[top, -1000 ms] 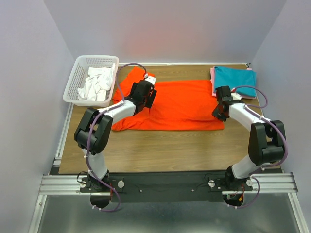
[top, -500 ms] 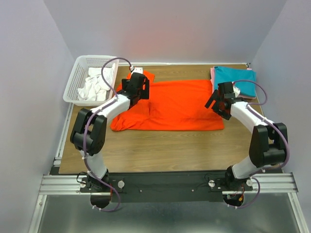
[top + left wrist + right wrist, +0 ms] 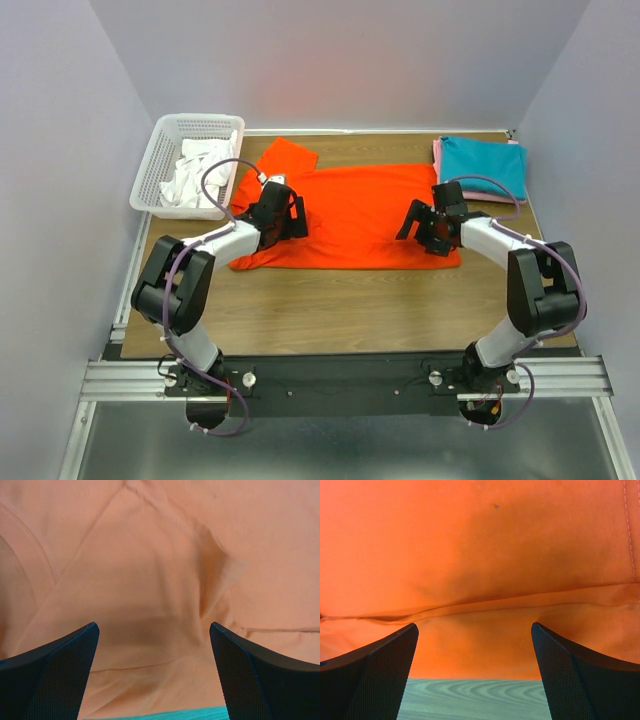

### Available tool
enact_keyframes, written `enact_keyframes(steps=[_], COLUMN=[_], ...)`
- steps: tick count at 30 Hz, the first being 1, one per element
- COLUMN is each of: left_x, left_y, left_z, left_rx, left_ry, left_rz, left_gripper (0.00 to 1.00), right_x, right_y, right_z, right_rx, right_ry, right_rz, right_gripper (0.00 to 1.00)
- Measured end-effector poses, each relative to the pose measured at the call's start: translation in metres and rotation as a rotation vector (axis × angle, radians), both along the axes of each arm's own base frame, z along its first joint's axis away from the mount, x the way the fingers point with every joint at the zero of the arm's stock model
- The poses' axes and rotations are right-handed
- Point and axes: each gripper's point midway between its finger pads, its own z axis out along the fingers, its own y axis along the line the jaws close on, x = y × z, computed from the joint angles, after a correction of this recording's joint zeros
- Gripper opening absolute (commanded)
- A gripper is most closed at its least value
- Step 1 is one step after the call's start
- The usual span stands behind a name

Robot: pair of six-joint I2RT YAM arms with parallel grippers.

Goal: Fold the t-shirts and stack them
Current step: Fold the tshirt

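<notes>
The orange-red t-shirt [image 3: 355,212] lies spread across the table, one sleeve [image 3: 284,156] flat at the far left. My left gripper [image 3: 283,222] is open, low over the shirt's left part, nothing between its fingers [image 3: 55,675]; the wrinkled cloth [image 3: 165,580] fills its view. My right gripper [image 3: 418,228] is open over the shirt's near right edge [image 3: 485,645], with bare wood [image 3: 475,700] just before the fingertips. Folded teal [image 3: 485,165] and pink [image 3: 438,160] shirts are stacked at the far right. White shirts [image 3: 197,175] lie in the basket.
A white plastic mesh basket [image 3: 160,150] stands at the far left corner. The wooden table [image 3: 350,310] is bounded by lilac walls left, right and behind. A metal rail [image 3: 340,380] with the arm bases runs along the near edge.
Both grippers have come down and inward onto the orange-red shirt. The left one let go of the far-left sleeve, which now lies flat; the right one moved left to the near right edge.
</notes>
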Motion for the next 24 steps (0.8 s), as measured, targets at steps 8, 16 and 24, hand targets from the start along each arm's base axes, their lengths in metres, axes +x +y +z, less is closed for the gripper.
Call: enact_keyframes(steps=[8,16,24], left_x=[-0.022,-0.067,-0.129], left_y=[0.003,0.005,-0.018], left_z=[-0.028,-0.026,-0.024], left_rx=[-0.035,-0.135,-0.199], left_ry=[0.071,0.085,0.201], left_rz=[0.033,0.061,0.036], left_gripper=[0.98,0.98,0.98], right_x=[-0.005,-0.051,-0.109], right_y=[-0.002,-0.010,-0.022], right_z=[-0.011,-0.011,-0.013], right_rx=[0.000,0.021,0.018], right_ry=[-0.005,-0.019,0.054], right_rz=[-0.007,-0.033,-0.067], right_gripper=[1.00,1.00,1.00])
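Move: The folded orange t-shirt lies spread right under both my hands. Its middle is about 9 cm to the right, 2 cm ahead and 3 cm below my left hand, and 14 cm left, 3 cm ahead and 2 cm below my right. One sleeve juts out roughly 19 cm ahead and 5 cm left of my left hand; the basket is some 17 cm ahead and 26 cm left of it. The teal stack sits about 17 cm ahead and 17 cm right of my right hand. With fingers kept wide open, I first sink both hands onto the t-shirt, my left by nearly 3 cm and my right by about 1. Then I drag the cloth back towards my base under the fingertips, keeping both low: left about 13 cm, right about 11 cm, both drifting slightly right at the end. My left wrist tips its fingers further down and dips its left side, each a little over 10 degrees. ##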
